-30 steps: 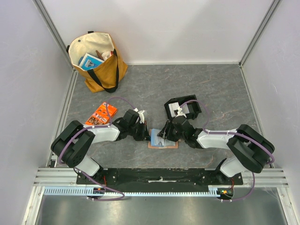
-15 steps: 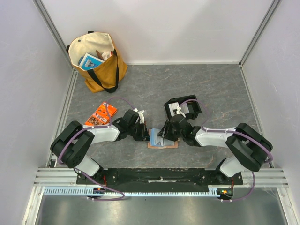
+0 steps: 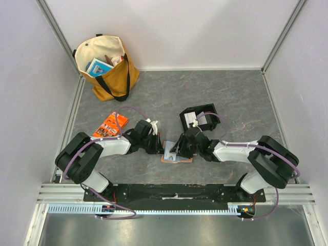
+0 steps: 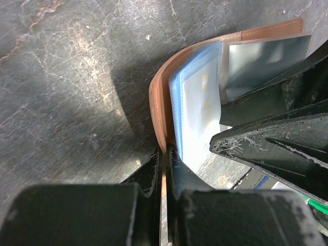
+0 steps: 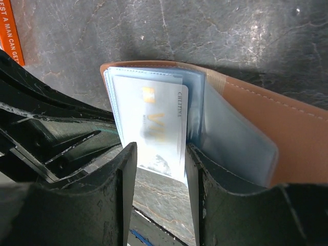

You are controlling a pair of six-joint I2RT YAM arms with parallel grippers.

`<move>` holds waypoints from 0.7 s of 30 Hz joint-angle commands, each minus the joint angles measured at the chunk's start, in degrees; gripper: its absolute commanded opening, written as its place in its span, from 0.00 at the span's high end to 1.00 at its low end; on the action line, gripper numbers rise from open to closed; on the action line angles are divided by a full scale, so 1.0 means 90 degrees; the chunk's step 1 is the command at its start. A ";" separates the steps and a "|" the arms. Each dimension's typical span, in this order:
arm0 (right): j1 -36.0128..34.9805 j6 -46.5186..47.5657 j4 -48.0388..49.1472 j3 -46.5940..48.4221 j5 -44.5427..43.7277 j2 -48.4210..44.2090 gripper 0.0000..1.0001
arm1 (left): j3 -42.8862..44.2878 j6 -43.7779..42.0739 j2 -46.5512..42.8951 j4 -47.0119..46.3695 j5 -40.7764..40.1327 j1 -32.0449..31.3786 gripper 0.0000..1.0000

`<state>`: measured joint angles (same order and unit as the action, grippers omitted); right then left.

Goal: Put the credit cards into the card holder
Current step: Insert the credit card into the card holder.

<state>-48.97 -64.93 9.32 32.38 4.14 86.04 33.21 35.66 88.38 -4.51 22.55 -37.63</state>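
The card holder lies open on the table between the two arms, tan-brown outside with light-blue sleeves inside. My left gripper is shut on the edge of its brown cover, holding that flap up. A pale credit card with gold print stands partway in a blue sleeve. My right gripper is at this card, part open and not gripping it. From above, the left gripper and right gripper meet over the wallet and hide most of it.
A black two-compartment tray with something white in it sits just behind the right arm. An orange printed packet lies just behind the left arm. A yellow and cream tote bag stands in the far left corner. Walls close in the table on three sides.
The right gripper has shifted slightly toward me over the card holder, covering more of it. The left gripper has held still.
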 commanded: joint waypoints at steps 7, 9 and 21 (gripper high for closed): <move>-0.0223 0.0874 -0.0768 0.0639 -0.0700 -0.0544 0.48 | -0.0341 -0.0056 0.0161 0.0755 -0.0767 -0.0067 0.98; -0.0213 0.1225 -0.1364 0.0757 -0.1278 -0.1080 0.43 | -0.0370 -0.0056 0.0073 0.0785 -0.0777 -0.0067 0.98; 0.1329 0.3317 -0.2793 0.2084 -0.2277 -0.2159 0.21 | -0.0126 -0.0241 -0.0591 0.1185 -0.0689 -0.0067 0.98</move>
<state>-41.19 -42.94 -10.13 46.87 -12.60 64.71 32.49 36.10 84.53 0.38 19.33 -38.02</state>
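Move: The credit cards in the black tray lie about 12 cm ahead of the right hand and 8 cm to its right, barely lower than the fingertips; the tray's middle is about 1 cm farther right. The card holder, one card already in its pocket, lies open just below the right fingers, its middle about 1 cm back and 2 cm down. From the left hand, which pinches the holder's left edge, those cards are some 13 cm ahead and 14 cm to the right. The right hand comes off the card in the holder's pocket and lifts, slowly at first and then fast, about 16 cm up, swinging forward some 8 cm and right 7 cm towards the black tray, while its fingers spread from half open to about three quarters and tip up and outward by some 30 degrees. The left hand keeps its shut pinch on the holder's left edge and, late on, draws the holder a little over 1 cm to the left. ##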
